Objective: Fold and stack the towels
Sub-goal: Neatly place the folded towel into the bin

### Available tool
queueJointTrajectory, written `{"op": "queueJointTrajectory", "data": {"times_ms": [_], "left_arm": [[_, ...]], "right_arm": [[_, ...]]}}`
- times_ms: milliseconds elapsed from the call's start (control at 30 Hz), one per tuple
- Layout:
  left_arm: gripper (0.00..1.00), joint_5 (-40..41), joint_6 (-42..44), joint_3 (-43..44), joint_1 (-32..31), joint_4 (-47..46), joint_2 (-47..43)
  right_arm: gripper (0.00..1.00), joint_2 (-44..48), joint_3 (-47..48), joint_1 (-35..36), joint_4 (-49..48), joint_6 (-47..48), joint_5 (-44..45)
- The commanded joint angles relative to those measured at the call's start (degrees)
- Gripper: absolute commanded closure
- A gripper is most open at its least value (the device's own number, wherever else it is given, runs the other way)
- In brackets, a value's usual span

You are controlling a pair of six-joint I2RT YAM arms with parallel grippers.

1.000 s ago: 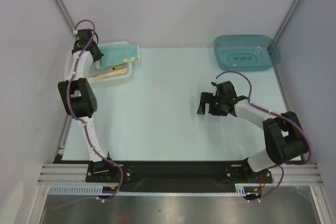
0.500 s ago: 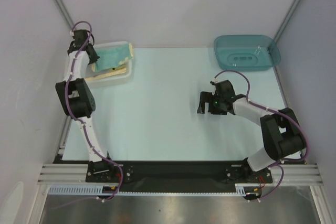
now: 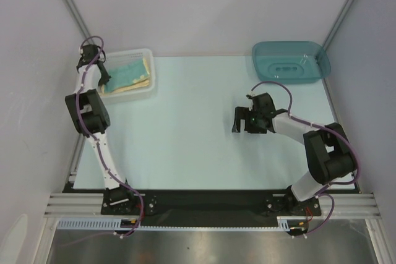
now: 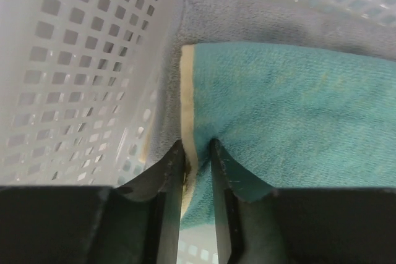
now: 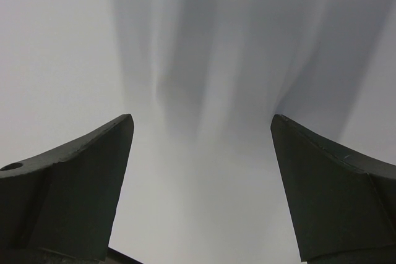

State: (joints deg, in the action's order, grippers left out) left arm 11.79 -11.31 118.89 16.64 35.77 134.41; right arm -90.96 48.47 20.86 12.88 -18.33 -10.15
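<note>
A teal-faced towel (image 3: 127,73) with a cream edge lies on top of the stack in the white mesh basket (image 3: 150,78) at the far left. My left gripper (image 3: 102,79) reaches down into the basket's left corner. In the left wrist view its jaws (image 4: 198,146) stand narrow but are opening, letting go of the cream-edged rim of the teal towel (image 4: 291,109). A grey towel (image 4: 247,20) shows beneath, against the basket wall (image 4: 80,60). My right gripper (image 3: 238,122) hovers over the table's middle right, open wide and holding nothing (image 5: 201,122).
A teal plastic bin (image 3: 291,60) stands at the back right corner. Yellow towel edges peek out under the teal one in the basket. Grey walls close in on both sides.
My left gripper has moved left and down into the basket with the teal towel, which now lies flat on the stack. The right arm has barely moved.
</note>
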Motion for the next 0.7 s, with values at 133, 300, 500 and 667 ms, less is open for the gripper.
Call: {"op": "queueJointTrajectory", "data": {"times_ms": [133,300,500,667], "left_arm": [[0.53,3.3,1.6,4.2,0.9,-1.0,-3.6],[0.43,-0.8,0.0,1.3,0.6,-2.4,-8.7],[0.34,-2.7,0.0,-9.8,-1.1,-12.2,-18.6],[0.3,-11.0,-1.0,-12.5,-1.2,-11.7,-19.3]], "right_arm": [[0.0,-1.5,1.6,0.1,-0.2,0.7,1.3],[0.0,-0.1,3.1,0.8,1.7,0.7,2.5],[0.0,3.5,3.6,1.7,2.9,0.1,2.9],[0.0,5.9,2.2,1.8,1.1,-1.2,1.6]]}}
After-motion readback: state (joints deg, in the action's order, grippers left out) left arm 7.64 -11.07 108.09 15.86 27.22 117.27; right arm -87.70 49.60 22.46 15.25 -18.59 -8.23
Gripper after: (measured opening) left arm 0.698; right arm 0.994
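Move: The left fingertips are inside the white bin, at the left end of the teal towel. The towel's middle lies about 9 cm to the right, 3 cm farther out and 2 cm lower. The bin's left wall is roughly 5 cm to the left and 2 cm ahead, about level in height. From the right hand, that towel lies some 26 cm ahead and 50 cm to the left, near its height. Open the left gripper, already slightly parted, to about two-thirds to let go of the teal towel's left end, easing barely 1 cm towards the bin's left wall. Then lift up and away from the towel, about 11 cm and quickening, drifting a little right late on while the fingertips tilt some 15 degrees up and forward. ##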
